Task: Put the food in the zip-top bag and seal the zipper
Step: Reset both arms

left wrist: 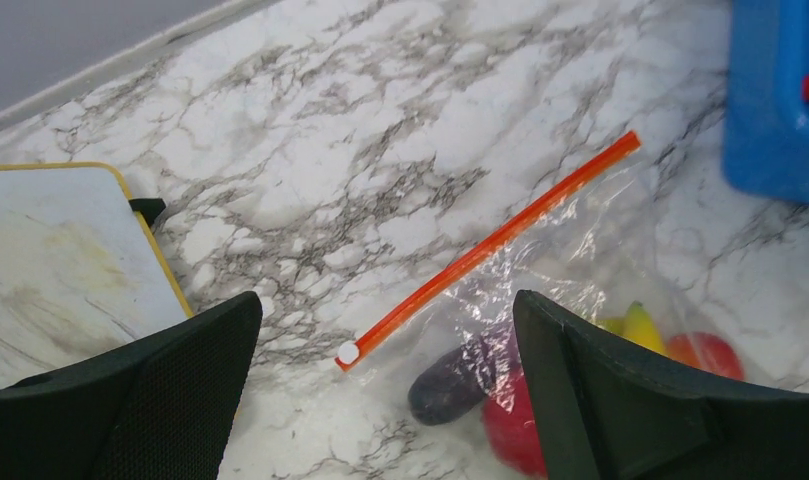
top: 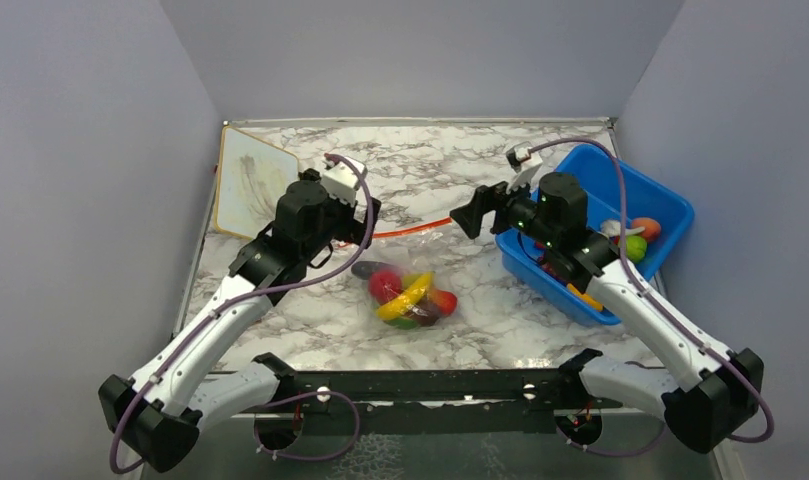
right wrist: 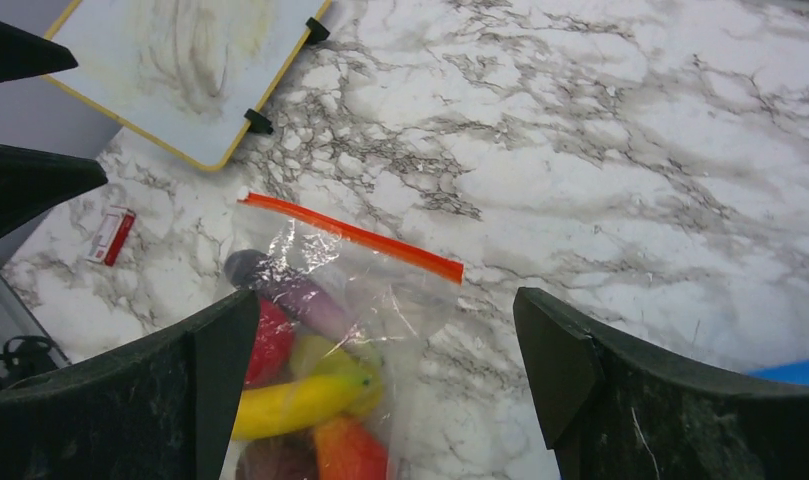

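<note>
The zip-top bag [top: 427, 252] lies flat mid-table, clear and crinkly. Its orange-red zipper [top: 410, 229] runs along the far edge, also seen as the zipper [left wrist: 490, 240] and zipper [right wrist: 350, 235]. The food is inside: purple eggplant [left wrist: 455, 385], red fruit [left wrist: 515, 425], yellow banana [right wrist: 300, 400] and an orange piece [right wrist: 350, 450]. My left gripper [top: 368, 220] hovers open above the zipper's left end, nothing between its fingers [left wrist: 130, 400]. My right gripper [top: 475, 212] hangs open above the zipper's right end, also holding nothing.
A blue bin [top: 605, 185] at the right holds more toy food, including an orange piece [top: 648, 228] and a green one [top: 635, 245]. A small whiteboard [top: 250, 180] lies at the back left. A little red and white tag [right wrist: 110, 235] lies near it.
</note>
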Robot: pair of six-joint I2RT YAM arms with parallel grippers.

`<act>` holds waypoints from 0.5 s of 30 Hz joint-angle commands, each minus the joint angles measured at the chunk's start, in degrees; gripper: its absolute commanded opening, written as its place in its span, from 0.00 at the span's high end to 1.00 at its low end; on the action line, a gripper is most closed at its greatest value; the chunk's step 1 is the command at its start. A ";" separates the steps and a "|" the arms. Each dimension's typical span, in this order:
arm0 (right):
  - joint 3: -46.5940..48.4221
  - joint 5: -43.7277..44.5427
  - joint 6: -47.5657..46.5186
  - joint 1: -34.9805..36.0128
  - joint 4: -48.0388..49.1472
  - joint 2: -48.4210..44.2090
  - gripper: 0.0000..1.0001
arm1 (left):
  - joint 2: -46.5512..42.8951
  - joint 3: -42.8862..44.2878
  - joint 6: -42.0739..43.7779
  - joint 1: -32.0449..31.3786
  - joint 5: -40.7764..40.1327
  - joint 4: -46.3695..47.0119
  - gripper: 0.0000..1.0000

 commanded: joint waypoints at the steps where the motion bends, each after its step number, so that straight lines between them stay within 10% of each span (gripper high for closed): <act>1: 0.21 5.24 7.09 0.06 -9.14 -6.78 0.00 | -7.44 -4.05 -9.34 0.14 -1.86 9.98 0.01; 15: 0.59 15.42 11.66 0.06 -18.64 -19.33 0.00 | -18.97 -12.64 -11.30 0.14 -2.47 14.15 0.01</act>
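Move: The filled bag lies sealed between and below the hands. From the left hand, the food lump is about 6 cm back, 6 cm right and 23 cm down; the orange zip strip is 9 cm ahead, 5 cm right. From the right hand, the food is 6 cm back, 9 cm left and 22 cm down, the strip 9 cm ahead, 10 cm left, and the blue bin's middle 6 cm ahead, 28 cm right. Both open, empty hands retreat above the bag: left about 5 cm, mostly up; right back, rightward and up. ##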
